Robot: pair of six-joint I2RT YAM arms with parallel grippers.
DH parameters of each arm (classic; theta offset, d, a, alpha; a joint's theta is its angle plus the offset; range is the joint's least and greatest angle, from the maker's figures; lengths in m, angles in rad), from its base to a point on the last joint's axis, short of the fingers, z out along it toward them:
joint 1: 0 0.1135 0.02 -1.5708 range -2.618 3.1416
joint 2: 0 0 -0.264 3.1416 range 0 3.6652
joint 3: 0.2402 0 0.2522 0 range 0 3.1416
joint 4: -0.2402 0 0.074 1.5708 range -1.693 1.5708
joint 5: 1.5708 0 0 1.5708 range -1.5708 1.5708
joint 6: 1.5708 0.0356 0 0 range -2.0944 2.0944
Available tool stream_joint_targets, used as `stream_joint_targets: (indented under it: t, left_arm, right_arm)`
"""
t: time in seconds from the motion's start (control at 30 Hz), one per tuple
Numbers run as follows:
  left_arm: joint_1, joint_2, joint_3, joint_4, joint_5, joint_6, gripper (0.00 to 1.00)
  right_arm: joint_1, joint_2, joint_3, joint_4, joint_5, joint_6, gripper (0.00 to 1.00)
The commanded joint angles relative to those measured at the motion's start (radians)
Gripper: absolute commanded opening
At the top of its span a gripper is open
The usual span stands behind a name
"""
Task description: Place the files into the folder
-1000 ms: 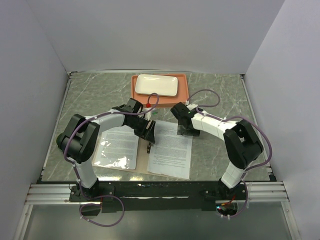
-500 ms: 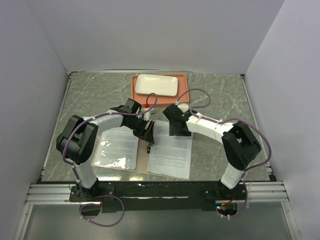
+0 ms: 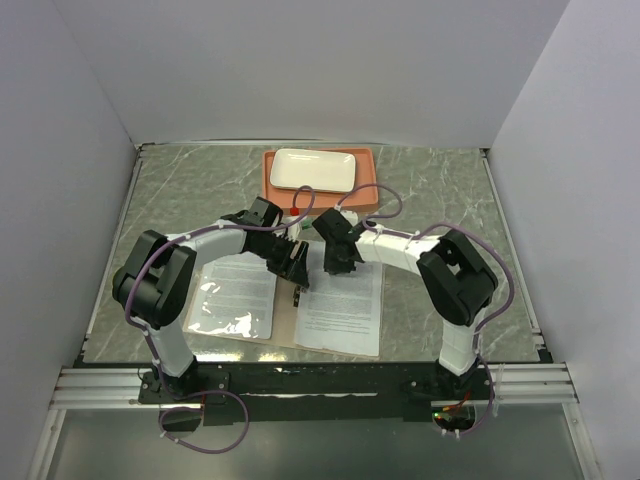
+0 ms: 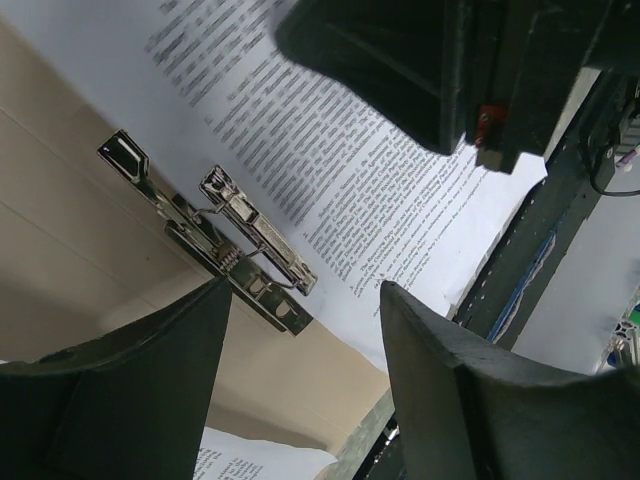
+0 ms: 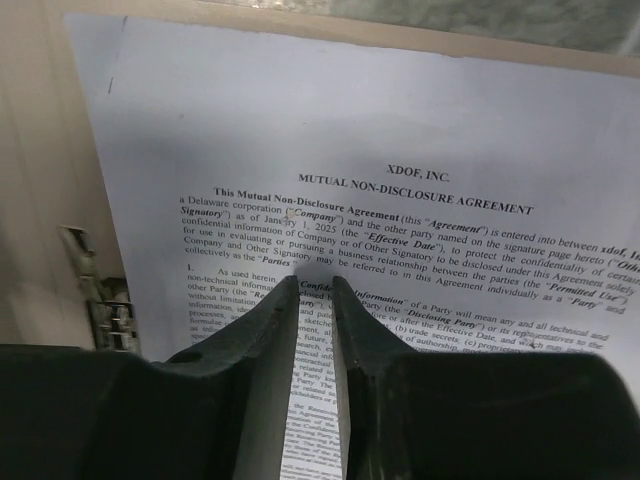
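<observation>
The tan folder [image 3: 287,325] lies open on the table. One file [image 3: 235,295] lies on its left half under glossy plastic. The other file [image 3: 343,305] lies on its right half, next to the metal clip [image 3: 298,296]. My left gripper [image 3: 298,268] is open and empty just behind the clip. In the left wrist view its jaws [image 4: 305,290] stand wide apart above the clip [image 4: 215,235] and the sheet [image 4: 380,190]. My right gripper [image 3: 333,266] is beside it. In the right wrist view it [image 5: 315,280] is almost shut, tips on the printed sheet [image 5: 400,130], with the clip [image 5: 105,300] to the left.
An orange tray [image 3: 370,185] holding a white rectangular plate [image 3: 313,170] stands just behind both grippers. The green marbled table [image 3: 450,200] is walled in at the left, back and right. The two grippers are close together, the left at the folder's spine and the right over the right sheet.
My right gripper has moved left across the right sheet toward the clip and the left gripper. The left arm has stayed in place.
</observation>
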Motion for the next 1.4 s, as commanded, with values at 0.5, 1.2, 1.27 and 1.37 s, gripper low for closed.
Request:
stream_joint_targets:
  t: [0.5,1.2,1.27,1.37]
  left_arm:
    - [0.007,-0.018,0.040,-0.011,0.034,0.064,0.67]
    - [0.208,-0.159,-0.018,-0.113,-0.328,0.236,0.68]
    - [0.209,-0.148,-0.037,-0.076,-0.383,0.225,0.67]
    - [0.209,-0.125,-0.051,-0.051,-0.434,0.218,0.66]
  right_arm:
    - [-0.017,-0.045,-0.053,0.090,-0.065,0.146,0.31]
    - [-0.072,-0.108,-0.061,0.387,-0.348,0.109,0.47]
    - [-0.094,-0.098,-0.067,0.449,-0.445,0.082,0.48]
    - [-0.117,-0.061,-0.071,0.578,-0.575,0.060,0.48]
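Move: The right file lies under the right hand's nearly closed fingertips, its middle about 7 cm back of them. The metal fastener is 8 cm to that hand's left and 3 cm back, about 1 cm lower. From the left hand the left file's middle is roughly 13 cm left and 2 cm back, the fastener 2 cm ahead and 2 cm right, and the right file's middle 12 cm right and 4 cm back, all some 2 cm below. The right file is rubbed leftward about 2 cm by the right fingertips, which linger there, then part to about half open and climb 5 cm, swinging left some 30 degrees towards the fastener. The left hand, at first still beside the fastener, lifts away in a high forward-and-left arc and sinks over the left file, fingers still open, about 12 cm left of where it began. ##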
